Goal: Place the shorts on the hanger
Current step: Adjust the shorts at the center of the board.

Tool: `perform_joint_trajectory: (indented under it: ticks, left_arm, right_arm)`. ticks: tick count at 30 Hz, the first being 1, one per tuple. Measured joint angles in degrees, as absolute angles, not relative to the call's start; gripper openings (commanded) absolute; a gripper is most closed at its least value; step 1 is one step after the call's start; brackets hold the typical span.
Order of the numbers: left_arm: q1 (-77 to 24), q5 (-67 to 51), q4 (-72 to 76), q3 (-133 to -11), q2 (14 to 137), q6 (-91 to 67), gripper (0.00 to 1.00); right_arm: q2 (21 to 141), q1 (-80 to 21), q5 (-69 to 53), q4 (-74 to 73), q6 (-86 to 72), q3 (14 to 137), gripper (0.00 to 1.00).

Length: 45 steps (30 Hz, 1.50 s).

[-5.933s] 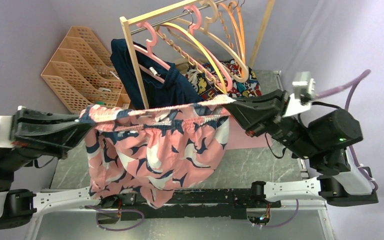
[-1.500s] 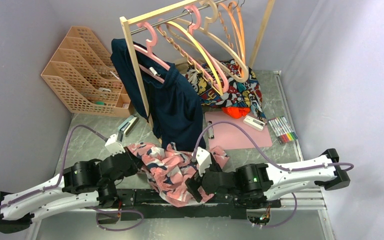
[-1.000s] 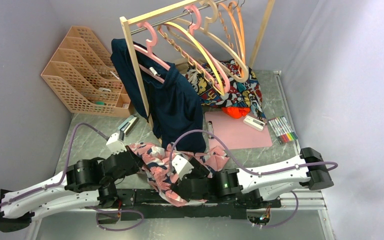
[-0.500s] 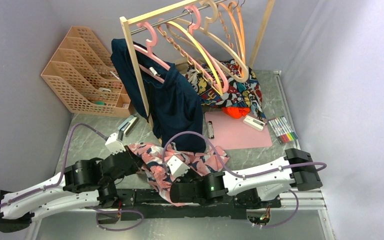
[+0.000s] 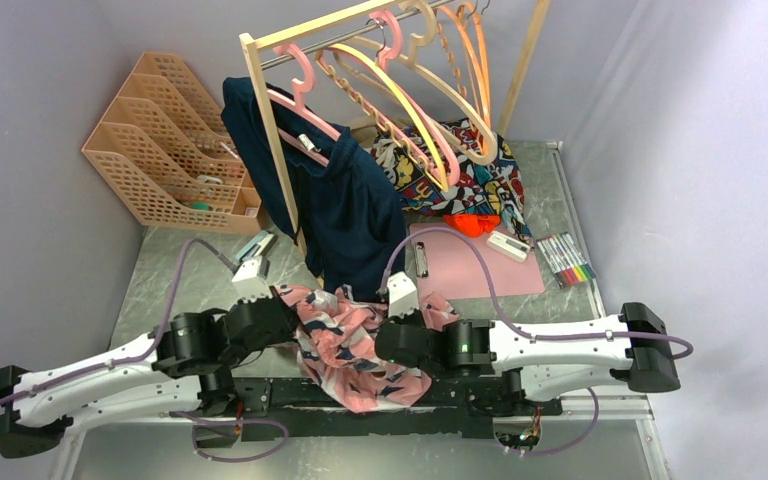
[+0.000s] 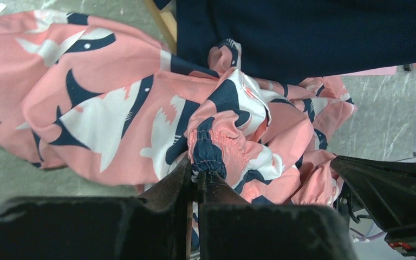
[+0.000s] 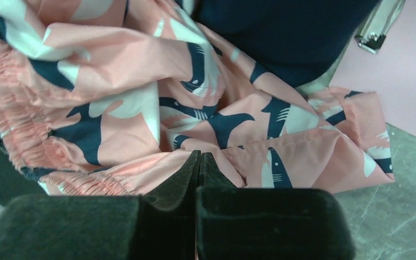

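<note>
The salmon-pink shorts [image 5: 345,335] with navy and white shapes lie crumpled on the table near its front edge. My left gripper [image 5: 282,318] is shut on their gathered elastic waistband [image 6: 208,154]. My right gripper [image 5: 388,345] is shut, its tips [image 7: 199,155] pinched into a fold of the shorts [image 7: 141,108]. The pale yellow hanger [image 5: 415,115] hangs on the rack's rail at the back, among pink and orange ones, well away from both grippers.
A wooden rack [image 5: 270,130] holds a navy garment [image 5: 350,220] that hangs down just behind the shorts. A cartoon-print cloth [image 5: 475,180], a pink mat [image 5: 480,270], markers [image 5: 565,258] and a beige file tray [image 5: 160,140] lie further back.
The shorts, earlier held stretched in the air, now lie heaped on the table. Since then both my arms have moved down, lowering the shorts.
</note>
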State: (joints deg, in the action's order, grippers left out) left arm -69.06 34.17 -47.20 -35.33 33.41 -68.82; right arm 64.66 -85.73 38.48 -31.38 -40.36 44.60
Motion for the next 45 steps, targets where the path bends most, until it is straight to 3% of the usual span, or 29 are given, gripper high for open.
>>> perform_joint_trajectory:
  ticks: [11,14,16,20,31,41,45]
  left_arm:
    - [-65.5,29.3,-31.9,-37.8,51.6,-57.5,0.07]
    - [-59.7,24.3,-28.1,-37.8,54.2,-55.7,0.07]
    - [-57.3,22.0,-26.4,-37.8,54.8,-55.2,0.07]
    - [-55.2,19.7,-25.3,-38.4,55.5,-55.0,0.07]
    - [-53.1,18.8,-25.9,-43.6,61.2,-56.8,0.07]
    - [-53.1,19.0,-27.0,-43.6,61.4,-57.9,0.07]
    - [-53.0,19.3,-27.8,-43.7,61.2,-57.9,0.07]
  right_arm:
    - [64.0,-71.8,32.5,-32.0,-54.0,36.8,0.00]
    - [62.3,-69.0,30.2,-31.5,-55.7,34.2,0.31]
    - [60.4,-68.9,29.2,-31.0,-55.8,34.2,0.45]
    - [54.6,-68.9,28.4,-31.2,-53.7,35.0,0.58]
    - [46.1,-69.2,17.8,-31.2,-39.3,36.9,0.67]
    - [51.2,-71.7,16.3,-33.7,-38.3,38.3,0.66]
    - [51.5,-72.1,15.8,-34.2,-38.5,38.5,0.57]
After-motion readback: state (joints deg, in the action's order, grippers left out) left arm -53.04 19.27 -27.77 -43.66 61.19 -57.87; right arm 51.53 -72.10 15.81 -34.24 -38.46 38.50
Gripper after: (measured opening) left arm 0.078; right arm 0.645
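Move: The left hand still grips the waistband, with the shorts' bunched middle about 13 cm right and 4 cm back, 6 cm below; the rack's post foot is roughly 7 cm ahead, 5 cm right. From the right hand, closed on a fold, that middle lies about 5 cm left, 4 cm back and 5 cm below; the loose leg end is about 9 cm right, 2 cm ahead, and the pink clipboard 15 cm right, 11 cm ahead. Left hand drags its gripped waistband 7 cm forward and right; right lowers 6 cm rightward, opens, rises, draws back. ##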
